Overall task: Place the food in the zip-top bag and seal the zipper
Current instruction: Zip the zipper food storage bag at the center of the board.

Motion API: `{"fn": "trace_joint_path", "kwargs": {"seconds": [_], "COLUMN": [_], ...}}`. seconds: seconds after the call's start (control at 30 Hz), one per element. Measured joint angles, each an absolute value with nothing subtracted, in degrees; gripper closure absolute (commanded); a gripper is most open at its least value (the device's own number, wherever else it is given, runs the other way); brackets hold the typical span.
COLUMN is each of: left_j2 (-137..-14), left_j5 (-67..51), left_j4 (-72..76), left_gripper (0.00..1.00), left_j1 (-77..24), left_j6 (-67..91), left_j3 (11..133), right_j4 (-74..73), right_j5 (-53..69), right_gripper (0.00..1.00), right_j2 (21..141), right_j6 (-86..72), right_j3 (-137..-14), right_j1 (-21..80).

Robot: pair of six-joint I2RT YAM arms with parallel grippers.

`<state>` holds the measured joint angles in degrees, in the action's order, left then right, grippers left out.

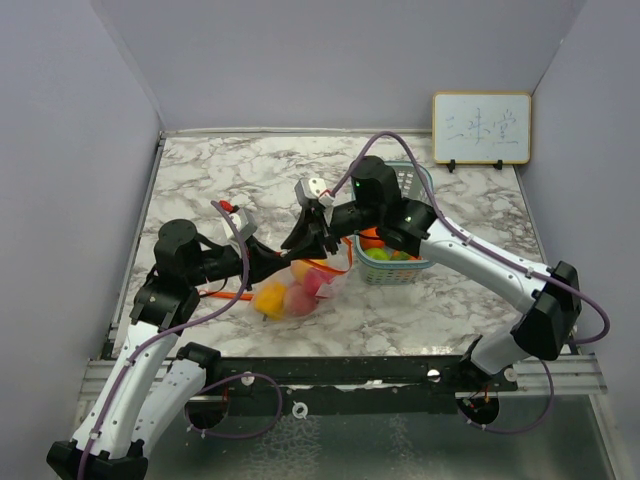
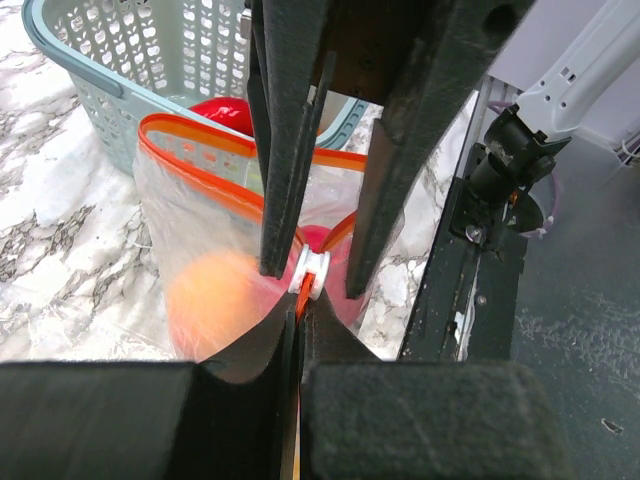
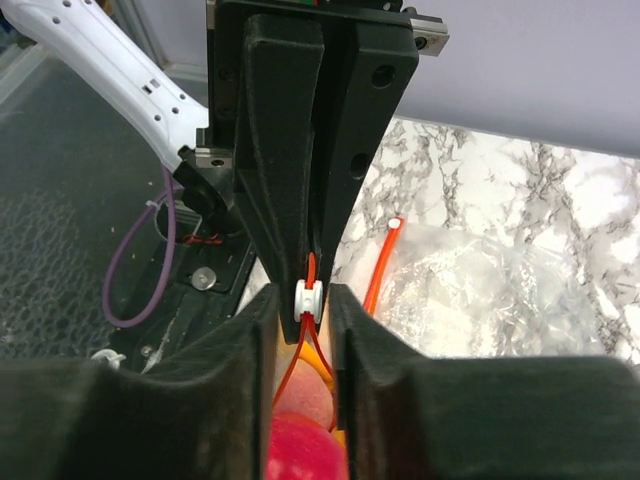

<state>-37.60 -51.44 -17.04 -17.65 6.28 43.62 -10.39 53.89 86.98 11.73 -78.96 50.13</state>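
Observation:
The clear zip-top bag [image 1: 318,285] hangs above the marble in front of the arms, holding a yellow [image 1: 268,300] and a pink toy fruit [image 1: 298,298]. My left gripper [image 1: 287,261] is shut on the orange-red zipper [image 2: 200,170] just behind its white slider [image 2: 311,275]. My right gripper [image 1: 322,232] faces it, and its fingers [image 2: 285,180] straddle the slider with small gaps on each side. In the right wrist view the slider [image 3: 308,297] sits between my right gripper [image 3: 305,300]; red fruit [image 3: 300,450] shows in the bag below. The mouth beyond is open.
A teal lattice basket [image 1: 412,268] stands right of the bag with orange [image 1: 372,240] and green food in it; a red piece [image 2: 225,112] shows by its wall. A whiteboard [image 1: 481,128] leans at the back right. Grey walls enclose the table; a black rail [image 1: 350,370] runs along the front.

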Motion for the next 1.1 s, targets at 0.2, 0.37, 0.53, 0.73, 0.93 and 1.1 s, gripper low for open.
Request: {"fn": "trace_joint_path", "kwargs": {"seconds": [0.2, 0.37, 0.53, 0.73, 0.93, 1.1], "left_j2": [-37.6, -37.5, -37.6, -37.8, -38.6, -38.8], "left_j5": [-51.4, -51.3, -48.8, -42.7, -31.0, -17.8], "left_j4": [-17.2, -17.6, -22.2, -26.8, -30.4, -31.9], "left_gripper": [1.0, 1.0, 1.0, 1.0, 1.0, 1.0], "left_j1": [-17.7, -17.7, -17.9, -17.9, -18.1, -18.3], "left_j6": [6.3, 6.2, 3.9, 1.3, -0.1, -0.5], "left_j3": [43.6, 43.8, 47.6, 53.7, 56.9, 58.7], "right_j4": [-10.3, -10.3, -9.8, -9.9, -9.4, -9.0], "right_j5": [54.3, 54.1, 54.1, 54.3, 54.6, 54.5], "right_gripper": [0.98, 0.98, 0.98, 0.98, 0.98, 0.98], "right_j2": [87.6, 87.5, 85.5, 84.7, 84.6, 84.2], "right_j6": [11.2, 11.3, 12.0, 13.8, 14.0, 14.0], "right_j3": [-79.0, -78.8, -76.3, -75.5, -72.3, -69.4], "right_j1": [49.9, 49.3, 47.1, 43.6, 39.6, 36.8]}}
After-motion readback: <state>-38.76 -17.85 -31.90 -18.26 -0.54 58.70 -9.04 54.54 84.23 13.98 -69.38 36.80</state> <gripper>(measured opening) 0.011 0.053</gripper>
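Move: Right between the right hand's slightly open fingertips, about 1 cm below their middle, sits the white slider on the bag's zip. The bag mouth's far end is some 11 cm to that hand's right, level fore and aft and 3 cm lower; the bagged food is about 5 cm back, 2 cm right and 10 cm down. The basket is roughly 21 cm right, 8 cm farther out and 10 cm lower. For the left hand, the slider is about 2 cm right and 1 cm ahead. Closing its fingers on the slider, the right hand then draws the slider along the zip, forward and to the right by about 7 and 6 cm, towards the basket, sinking late and turning slightly clockwise. The left hand keeps its pinch on the zip end, rises first, then pulls left and forward, swinging some 30 degrees counter-clockwise. ##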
